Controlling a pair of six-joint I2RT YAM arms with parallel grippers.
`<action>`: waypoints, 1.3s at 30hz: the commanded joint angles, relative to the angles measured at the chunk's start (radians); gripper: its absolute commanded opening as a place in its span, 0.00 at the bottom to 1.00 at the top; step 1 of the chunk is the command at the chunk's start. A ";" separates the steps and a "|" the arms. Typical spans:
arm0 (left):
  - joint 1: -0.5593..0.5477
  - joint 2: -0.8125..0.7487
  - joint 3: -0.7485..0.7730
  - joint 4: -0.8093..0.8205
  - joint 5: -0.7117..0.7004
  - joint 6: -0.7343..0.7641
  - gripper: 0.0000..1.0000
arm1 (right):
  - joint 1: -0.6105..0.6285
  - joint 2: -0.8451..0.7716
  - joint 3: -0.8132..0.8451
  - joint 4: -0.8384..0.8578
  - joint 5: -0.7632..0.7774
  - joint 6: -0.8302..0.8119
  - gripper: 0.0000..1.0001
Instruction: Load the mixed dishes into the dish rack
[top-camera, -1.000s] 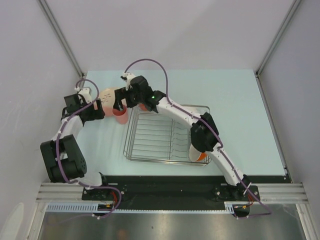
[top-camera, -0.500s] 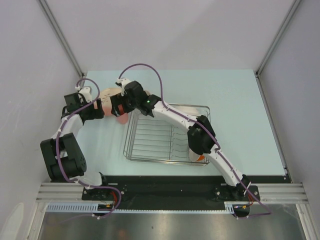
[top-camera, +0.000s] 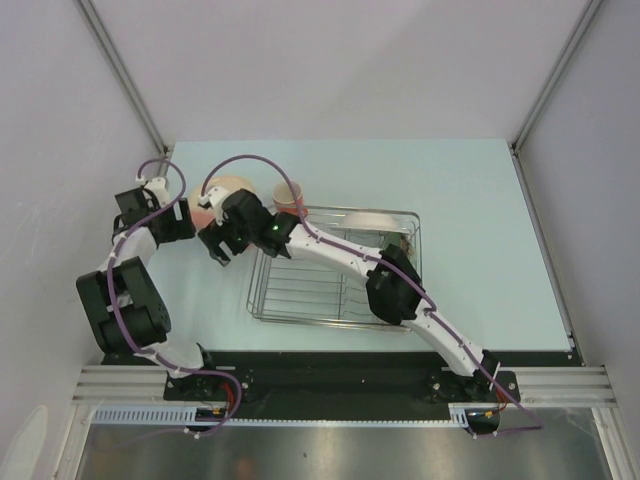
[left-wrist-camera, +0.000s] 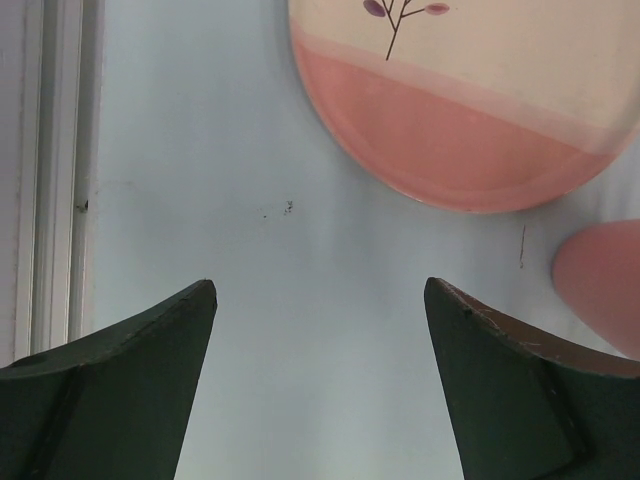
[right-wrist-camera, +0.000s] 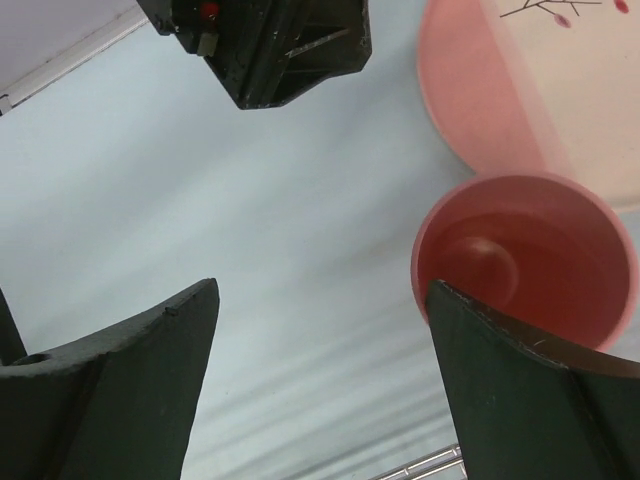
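Note:
My left gripper hangs open over bare table, just short of the cream-pink leaf-motif plate. The pink cup stands upright next to that plate. My right gripper is open too, nothing between its fingers, with the cup just outside its right finger. In the top view the right wrist hides the cup. An orange mug stands at the far left corner of the dish rack. A pale dish lies at the rack's far side.
Both grippers are close together left of the rack; the left one shows in the right wrist view. The right arm crosses over the rack and hides its front right corner. A rack wire lies just below the right gripper. The table's left edge is near.
The right gripper swung left and nearer, off the plate and cup to the table beside the rack, uncovering the mug. The left gripper drew back toward the left.

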 joint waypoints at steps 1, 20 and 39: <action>0.016 0.004 0.040 0.011 0.010 0.005 0.91 | -0.014 -0.017 0.023 0.003 0.037 -0.042 0.89; 0.038 -0.074 -0.036 -0.003 0.053 0.028 0.91 | -0.060 0.087 0.050 0.013 0.022 -0.045 0.09; 0.038 -0.199 -0.053 -0.058 0.104 0.028 0.90 | -0.083 -0.226 -0.343 -0.171 -0.101 0.122 0.00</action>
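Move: The pink cup, which the open right hand goes for, stands about 6 cm ahead of it, 4 cm to its right and 7 cm below. The pink-edged plate lies beyond, some 15 cm straight ahead and 12 cm down; the orange mug is roughly 13 cm ahead and 15 cm right, and the rack's middle about 26 cm right and 3 cm back. From the left hand the cup is some 16 cm right, about level fore and aft. Pinches the cup's near-left wall at the rim: the right hand reaches about 5 cm forward, sinking 3 cm and edging right, and its fingers shut there. Keeping that grip at the same low height, the hand draws back about 4 cm and 3.5 cm right towards the rack, rolling some 10 degrees. The open left hand rises 3 cm and backs off 2 cm. ##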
